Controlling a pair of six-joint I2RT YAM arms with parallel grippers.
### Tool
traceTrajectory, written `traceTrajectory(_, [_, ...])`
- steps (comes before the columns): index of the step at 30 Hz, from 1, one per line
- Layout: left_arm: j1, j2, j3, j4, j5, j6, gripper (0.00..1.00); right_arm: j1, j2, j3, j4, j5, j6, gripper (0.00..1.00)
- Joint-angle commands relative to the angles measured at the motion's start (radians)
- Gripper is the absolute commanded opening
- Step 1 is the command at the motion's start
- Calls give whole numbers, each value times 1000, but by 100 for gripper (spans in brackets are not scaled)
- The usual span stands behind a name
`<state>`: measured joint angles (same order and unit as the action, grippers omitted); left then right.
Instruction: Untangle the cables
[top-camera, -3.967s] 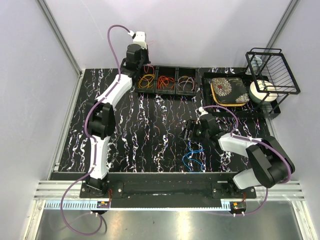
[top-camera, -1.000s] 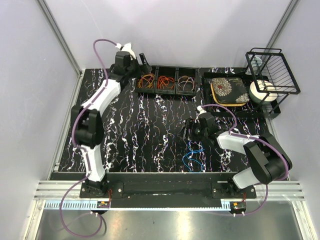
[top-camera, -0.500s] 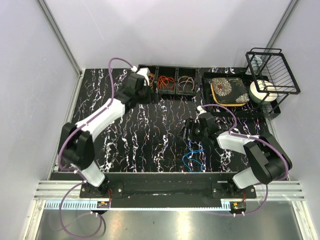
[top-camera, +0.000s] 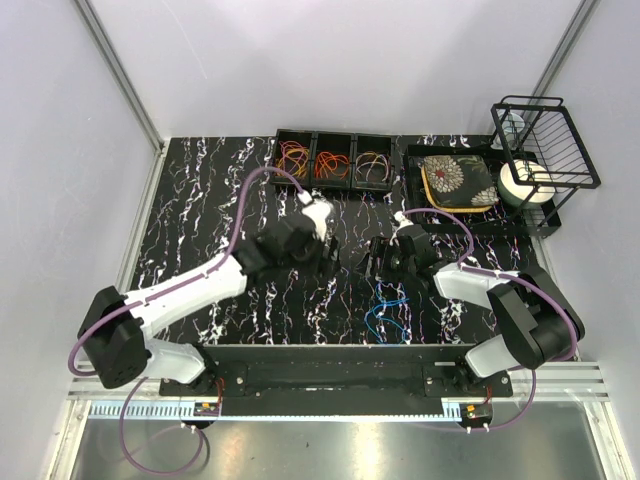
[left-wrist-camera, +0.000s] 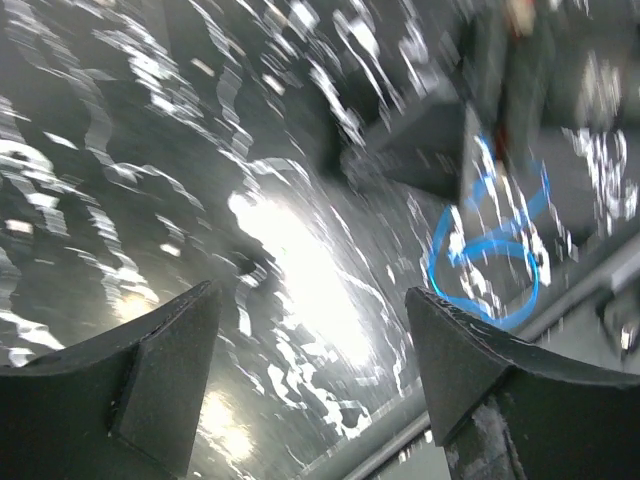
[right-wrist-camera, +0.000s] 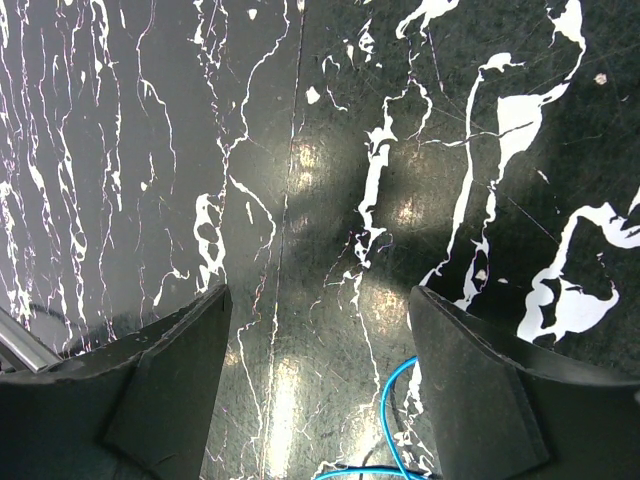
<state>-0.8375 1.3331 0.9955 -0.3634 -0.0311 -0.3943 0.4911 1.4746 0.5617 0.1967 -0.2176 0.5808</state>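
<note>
A tangle of blue cables (top-camera: 386, 315) lies on the black marbled table (top-camera: 200, 220), near the front right of middle. My left gripper (top-camera: 330, 254) hovers open over the table's middle, left of the loops and holding nothing. In the left wrist view, which is blurred, the blue cables (left-wrist-camera: 489, 262) lie beyond the right finger (left-wrist-camera: 480, 370). Just behind the tangle my right gripper (top-camera: 376, 258) stands open and empty. The right wrist view catches one blue cable (right-wrist-camera: 388, 420) at its bottom edge between the fingers (right-wrist-camera: 170, 380). Three black bins at the back hold orange, red and yellow cables (top-camera: 332, 162).
A black tray (top-camera: 415, 185) with a floral plate (top-camera: 457, 181) sits at the back right. Beside it stand a black wire rack (top-camera: 546, 140) and a white round object (top-camera: 525, 184). The two gripper heads hang close together. A metal rail (top-camera: 340, 358) runs along the front edge.
My left arm has swung from the back bins down to the table's middle, ending beside the right gripper, jaws much wider. The right arm and the blue cables have stayed put.
</note>
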Motion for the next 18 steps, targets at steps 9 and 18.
traceTrajectory(9, [-242,141,-29,158,68,32,73,6,-23,4,9,43,1,79])
traceTrajectory(18, [-336,325,69,202,48,38,73,6,21,41,-39,73,16,79])
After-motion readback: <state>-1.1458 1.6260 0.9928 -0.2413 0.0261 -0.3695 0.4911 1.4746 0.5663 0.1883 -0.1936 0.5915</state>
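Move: The blue cable lies on the table about 8 cm back and 13 cm to the right of the left hand, some 15 cm below it. The right gripper waits on the far side of the cable, 9 cm to the left hand's right, 2 cm farther out and 12 cm lower. The table's front edge runs 5 cm nearer the bases than the cable's middle. From the right hand the cable is about 11 cm back, 3 cm right and 4 cm down. Bring the open left gripper back, down and to the right towards the blue cable, roughly 9 cm in each direction: draw it mostly back at first, then sink and swing right past the near side of the waiting right gripper. Turn the hand clockwise some 20 degrees on the way, keep the fingers open, and touch nothing yet. ##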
